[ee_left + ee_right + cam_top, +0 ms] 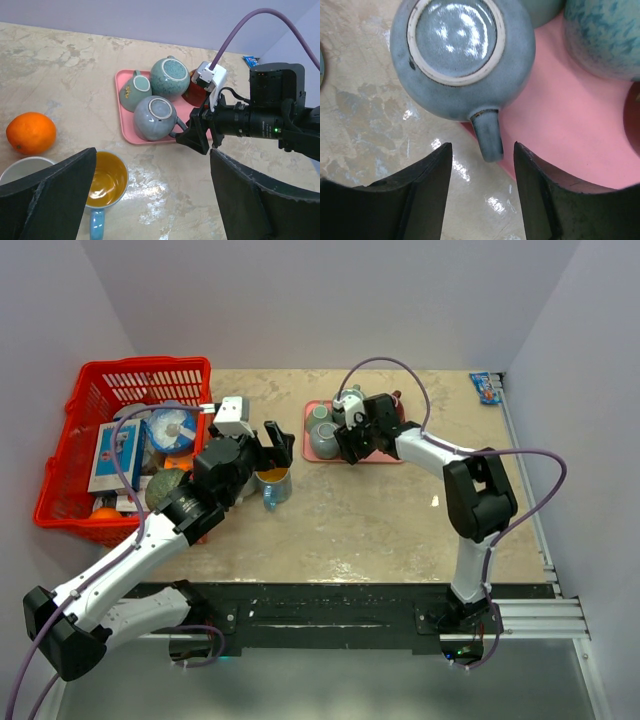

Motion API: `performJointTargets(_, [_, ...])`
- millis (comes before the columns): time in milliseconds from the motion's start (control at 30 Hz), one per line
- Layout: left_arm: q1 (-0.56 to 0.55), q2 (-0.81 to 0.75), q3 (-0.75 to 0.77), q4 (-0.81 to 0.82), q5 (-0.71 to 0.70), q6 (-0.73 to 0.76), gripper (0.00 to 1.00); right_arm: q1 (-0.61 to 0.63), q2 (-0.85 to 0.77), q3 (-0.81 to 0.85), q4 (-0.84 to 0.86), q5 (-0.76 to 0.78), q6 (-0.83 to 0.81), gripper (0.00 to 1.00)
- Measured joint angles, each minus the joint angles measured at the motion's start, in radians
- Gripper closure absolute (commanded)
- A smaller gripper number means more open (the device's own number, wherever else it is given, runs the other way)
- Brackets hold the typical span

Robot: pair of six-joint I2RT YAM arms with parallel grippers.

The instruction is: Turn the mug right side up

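Note:
A grey-blue mug [462,55] stands upside down on the pink tray [570,130], base ring up, its handle [487,135] sticking out over the tray's edge. My right gripper [482,150] is open, one jaw on each side of that handle with a gap on both sides. From above, the mug [323,440] sits at the tray's near left and the right gripper [347,450] is just right of it. The left wrist view shows the same mug [155,117] and right gripper [192,140]. My left gripper [152,152] hangs wide open over the table, holding nothing.
Also on the tray [122,120] are a teal upside-down mug [170,75] and a green cup [135,90] upside down. A yellow-lined mug [106,180], an orange [31,132] and a white cup [22,167] sit near the left gripper [278,440]. A red basket [120,390] fills the left.

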Motion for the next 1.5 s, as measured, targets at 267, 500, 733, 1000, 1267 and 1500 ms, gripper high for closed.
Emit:
performJointTargets(267, [0.000,0.000,0.000,0.000,0.000,-0.016,0.01,0.000,0.008,0.034,0.016,-0.014,-0.014,0.53])
performJointTargets(500, [0.000,0.000,0.000,0.000,0.000,-0.018,0.01,0.000,0.067,0.073,0.019,-0.033,-0.022,0.61])
performJointTargets(733, [0.000,0.000,0.000,-0.001,0.000,-0.018,0.01,0.000,0.111,0.085,0.008,-0.035,-0.025,0.86])
performJointTargets(1000, [0.000,0.000,0.000,-0.001,0.000,-0.018,0.01,0.001,0.110,0.089,-0.001,-0.034,-0.033,1.00])
performJointTargets(1267, [0.000,0.000,0.000,-0.001,0.008,-0.027,0.01,0.000,0.039,0.039,-0.014,-0.036,0.054,1.00])
performJointTargets(1500, [0.000,0.000,-0.009,0.005,0.048,-0.054,0.01,-0.005,-0.103,-0.037,-0.009,-0.096,0.228,1.00])
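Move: The grey mug lies upside down on the pink tray, its middle about 4 cm ahead of the right hand, 6 cm left and 3 cm lower; its handle is nearer, about 2 cm ahead, 1 left and 2 below. The small green mug is about 10 ahead and 8 left of that hand, the blue-green mug 13 ahead and 1 left. From the left hand the grey mug lies some 16 cm ahead, 11 right, 26 below. The right hand closes its fingers on the grey mug's handle and pinches it, after easing some 2 cm forward and left with a small rise and then a dip of about 3 cm. With the handle held it backs off upward, roughly 5 cm up and 4 cm back towards its base, the wrist rolling some 10 degrees, left side rising. ##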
